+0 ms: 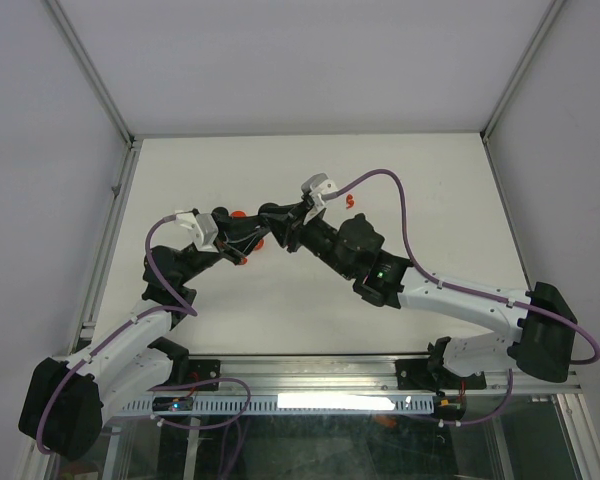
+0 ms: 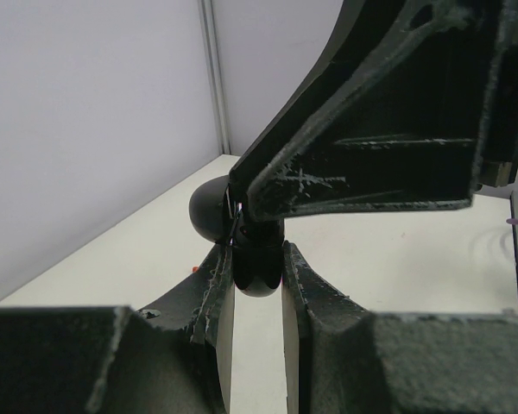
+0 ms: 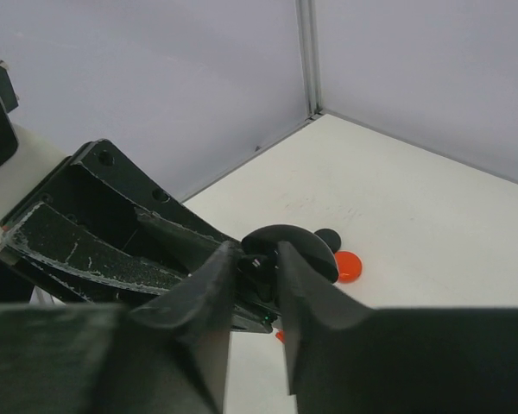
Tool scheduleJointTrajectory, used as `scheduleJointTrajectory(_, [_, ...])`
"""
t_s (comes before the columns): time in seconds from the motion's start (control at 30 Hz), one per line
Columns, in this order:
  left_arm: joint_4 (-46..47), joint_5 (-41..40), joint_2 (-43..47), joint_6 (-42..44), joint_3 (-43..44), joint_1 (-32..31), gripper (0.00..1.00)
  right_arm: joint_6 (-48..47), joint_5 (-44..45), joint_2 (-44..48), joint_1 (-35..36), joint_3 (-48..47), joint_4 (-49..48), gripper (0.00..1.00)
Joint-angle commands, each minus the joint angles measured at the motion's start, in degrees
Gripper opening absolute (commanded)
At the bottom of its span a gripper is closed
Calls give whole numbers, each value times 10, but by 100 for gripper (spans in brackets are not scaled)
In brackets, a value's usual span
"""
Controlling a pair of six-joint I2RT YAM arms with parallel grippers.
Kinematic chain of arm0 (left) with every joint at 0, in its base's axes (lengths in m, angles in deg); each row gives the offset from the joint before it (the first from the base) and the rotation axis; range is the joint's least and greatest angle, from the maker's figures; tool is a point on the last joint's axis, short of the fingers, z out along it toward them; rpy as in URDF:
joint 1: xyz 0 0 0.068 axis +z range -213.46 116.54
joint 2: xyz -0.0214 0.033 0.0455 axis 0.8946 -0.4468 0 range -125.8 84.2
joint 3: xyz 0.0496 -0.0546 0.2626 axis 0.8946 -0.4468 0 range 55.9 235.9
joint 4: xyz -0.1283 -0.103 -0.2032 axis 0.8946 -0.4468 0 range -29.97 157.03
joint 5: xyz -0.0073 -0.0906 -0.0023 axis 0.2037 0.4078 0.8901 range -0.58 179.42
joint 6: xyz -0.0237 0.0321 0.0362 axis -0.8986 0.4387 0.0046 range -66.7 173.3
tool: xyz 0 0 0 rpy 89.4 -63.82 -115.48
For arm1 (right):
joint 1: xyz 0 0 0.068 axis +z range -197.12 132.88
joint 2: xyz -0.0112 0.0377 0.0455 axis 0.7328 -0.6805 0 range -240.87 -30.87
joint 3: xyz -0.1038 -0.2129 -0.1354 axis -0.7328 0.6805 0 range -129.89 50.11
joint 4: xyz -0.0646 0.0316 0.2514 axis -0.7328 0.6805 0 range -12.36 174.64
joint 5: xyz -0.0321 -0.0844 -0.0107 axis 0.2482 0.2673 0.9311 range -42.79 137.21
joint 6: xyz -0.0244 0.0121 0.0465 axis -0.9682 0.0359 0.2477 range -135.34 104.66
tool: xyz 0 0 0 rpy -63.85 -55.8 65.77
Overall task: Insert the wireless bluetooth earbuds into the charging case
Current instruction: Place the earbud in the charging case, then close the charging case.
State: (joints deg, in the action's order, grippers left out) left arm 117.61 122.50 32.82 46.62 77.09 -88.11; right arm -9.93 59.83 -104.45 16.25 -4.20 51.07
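The charging case (image 2: 257, 269) is a small glossy black shell with its rounded lid (image 2: 210, 211) hinged open. My left gripper (image 2: 257, 257) is shut on the case and holds it above the table. My right gripper (image 3: 257, 255) is shut on a tiny black earbud (image 3: 262, 266) and holds it right at the open case, whose lid (image 3: 304, 242) shows behind the fingers. Whether the earbud sits in its socket is hidden. In the top view the left gripper (image 1: 250, 241) and right gripper (image 1: 279, 222) meet tip to tip at mid-table. A red earbud (image 1: 352, 201) lies further right.
A round black disc (image 3: 328, 237) and a red disc (image 3: 348, 266) lie on the white table (image 3: 432, 224) beyond the case. Another small red piece (image 3: 281, 335) lies under the grippers. Grey walls close the table's back and sides.
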Motion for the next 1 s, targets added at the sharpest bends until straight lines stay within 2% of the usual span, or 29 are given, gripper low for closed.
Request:
scheduleJointTrajectory(0.0, [26, -3, 9, -7, 6, 4, 0, -27, 6, 12, 3, -10, -6, 36])
scheduleJointTrajectory(0.37, [11, -5, 4, -4, 11, 4, 0, -27, 6, 50, 3, -44, 64, 36])
scheduleJointTrajectory(0.4, [7, -4, 1, -4, 13, 4, 0, -46, -23, 54, 3, -54, 83, 49])
scheduleJointTrajectory(0.43, [4, -2, -1, -5, 15, 4, 0, -55, -37, 58, 2, -65, 103, 55])
scheduleJointTrajectory(0.5, [1, 4, -7, -9, 19, 4, 0, -62, -63, 64, -3, -92, 154, 62])
scheduleJointTrajectory(0.57, [2, 18, -13, -14, 22, 4, 0, -62, -63, 67, -20, -123, 208, 62])
scheduleJointTrajectory(0.6, [1, 26, -15, -16, 24, 4, 0, -53, -117, 67, -32, -133, 229, 69])
scheduleJointTrajectory(0.67, [2, 46, -21, -18, 28, 4, 0, -37, -179, 70, -67, -143, 262, 74])
scheduleJointTrajectory(0.97, [43, 161, -44, -47, 40, 4, 0, 28, -467, 53, -201, -147, 318, 86])
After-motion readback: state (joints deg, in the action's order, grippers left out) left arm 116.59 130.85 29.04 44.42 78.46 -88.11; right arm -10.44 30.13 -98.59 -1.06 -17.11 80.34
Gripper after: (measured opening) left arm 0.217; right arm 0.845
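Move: The left hand still holds the open charging case in its fingertips, about 1 cm ahead and 1 cm right of its hand point. The right hand still pinches an earbud at that case, whose middle lies level, 1 cm left and 2 cm below it. On the table some 28 cm below the right hand, the nearer red disc is about 2 cm ahead and 5 cm left, the loose black earbuds 3 cm ahead and 7 cm right. Releasing the earbud, the right fingers open wide, rise about 5 cm, then swing right, off the left-held case. ##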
